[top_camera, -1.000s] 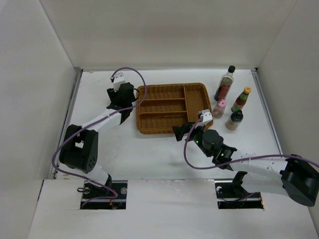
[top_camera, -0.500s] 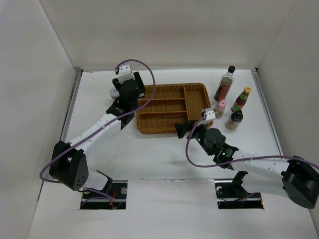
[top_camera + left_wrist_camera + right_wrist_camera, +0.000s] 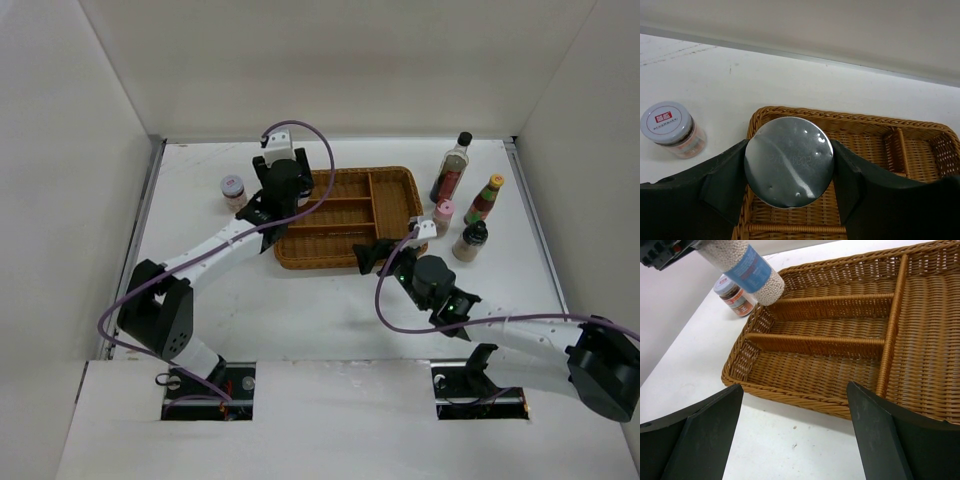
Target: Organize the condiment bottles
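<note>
My left gripper is shut on the silver-lidded blue-labelled jar and holds it in the air over the left end of the brown wicker tray. From the right wrist that jar hangs tilted above the tray's far-left corner. The white-lidded jar stands on the table left of the tray. At the right stand the tall clear black-capped bottle, the red yellow-capped bottle, the pink-capped shaker and the dark-capped shaker. My right gripper stands open and holds nothing at the tray's near edge.
The tray has three long slots on the left and one cross slot on the right, with nothing in them. White walls enclose the table on the left, back and right. The right arm's purple cable loops over the table in front of the tray.
The left arm has swung right and carried the silver-lidded jar from beside the tray to above its left end, uncovering the white-lidded jar. The right gripper has shifted slightly right.
</note>
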Controlling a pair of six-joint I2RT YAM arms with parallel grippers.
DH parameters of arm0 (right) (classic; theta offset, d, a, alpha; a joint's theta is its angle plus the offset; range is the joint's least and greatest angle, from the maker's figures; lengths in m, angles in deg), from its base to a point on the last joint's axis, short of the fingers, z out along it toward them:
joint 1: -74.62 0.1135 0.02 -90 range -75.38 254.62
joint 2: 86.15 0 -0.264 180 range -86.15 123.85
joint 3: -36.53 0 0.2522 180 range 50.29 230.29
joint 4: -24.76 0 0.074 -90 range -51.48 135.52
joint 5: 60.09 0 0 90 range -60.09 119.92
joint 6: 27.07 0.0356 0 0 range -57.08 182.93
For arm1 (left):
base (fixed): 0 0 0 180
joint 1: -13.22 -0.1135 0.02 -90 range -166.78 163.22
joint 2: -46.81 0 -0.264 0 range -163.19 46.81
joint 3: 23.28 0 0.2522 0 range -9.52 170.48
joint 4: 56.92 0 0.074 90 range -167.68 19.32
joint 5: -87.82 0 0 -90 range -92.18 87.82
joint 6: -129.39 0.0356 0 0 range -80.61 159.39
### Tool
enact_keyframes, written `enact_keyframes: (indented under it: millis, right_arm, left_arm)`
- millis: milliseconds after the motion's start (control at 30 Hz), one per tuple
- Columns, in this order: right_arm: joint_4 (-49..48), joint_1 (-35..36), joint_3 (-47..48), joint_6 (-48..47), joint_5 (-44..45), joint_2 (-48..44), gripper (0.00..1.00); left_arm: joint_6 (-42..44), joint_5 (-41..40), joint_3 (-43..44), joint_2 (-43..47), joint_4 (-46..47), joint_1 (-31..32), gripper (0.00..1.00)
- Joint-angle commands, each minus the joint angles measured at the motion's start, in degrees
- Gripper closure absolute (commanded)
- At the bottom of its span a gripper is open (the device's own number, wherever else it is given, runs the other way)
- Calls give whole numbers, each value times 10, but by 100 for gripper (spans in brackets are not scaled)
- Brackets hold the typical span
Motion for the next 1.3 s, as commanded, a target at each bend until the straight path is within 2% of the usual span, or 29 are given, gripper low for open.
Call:
enact_keyframes:
  millis: [0, 300, 600, 667, 833, 933, 1067, 1267]
  right_arm:
    - [-21, -5, 1, 10, -7, 3, 9]
    - [-28, -7, -4, 11, -11, 5, 8]
    - [-22, -8, 5, 11, -20, 23, 8]
    - [-27, -7, 4, 10, -20, 23, 8]
    - [-21, -8, 6, 12, -20, 25, 7]
    - [-26, -9, 2, 12, -20, 23, 7]
    - [-25, -9, 4, 10, -21, 22, 7]
    - [-21, -9, 2, 12, -18, 10, 6]
  left_arm:
    - [0, -4, 15, 13, 81, -5, 65]
    - [20, 14, 107, -73, 83, -31, 65]
    - [20, 24, 124, -148, 82, -65, 64]
    - [18, 24, 119, -159, 80, -65, 59]
    - [13, 19, 89, -165, 81, -54, 24]
    - [9, 18, 78, -142, 76, -54, 12]
    - [10, 5, 50, -80, 81, -52, 6]
    - [2, -37, -24, 15, 76, -69, 8]
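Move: My left hand already holds the bead bottle upright over the near side of its spot, the left end of the basket's far compartment. That spot is about 7 cm ahead, 1 cm left and 14 cm below. The grey-lidded jar stands roughly 4 cm ahead and 14 cm left; the basket's middle lies some 13 cm right and 2 cm ahead. From my idle right hand the spot is about 23 cm ahead and 18 cm left, a little below. I carry the bead bottle forward about 7 cm with my left hand, then curve down some 8 cm into the far compartment's left end, wrist nearly level. There my fingers open wide and let go, and I draw the empty hand back, up and a little left, clear of the bottle. ##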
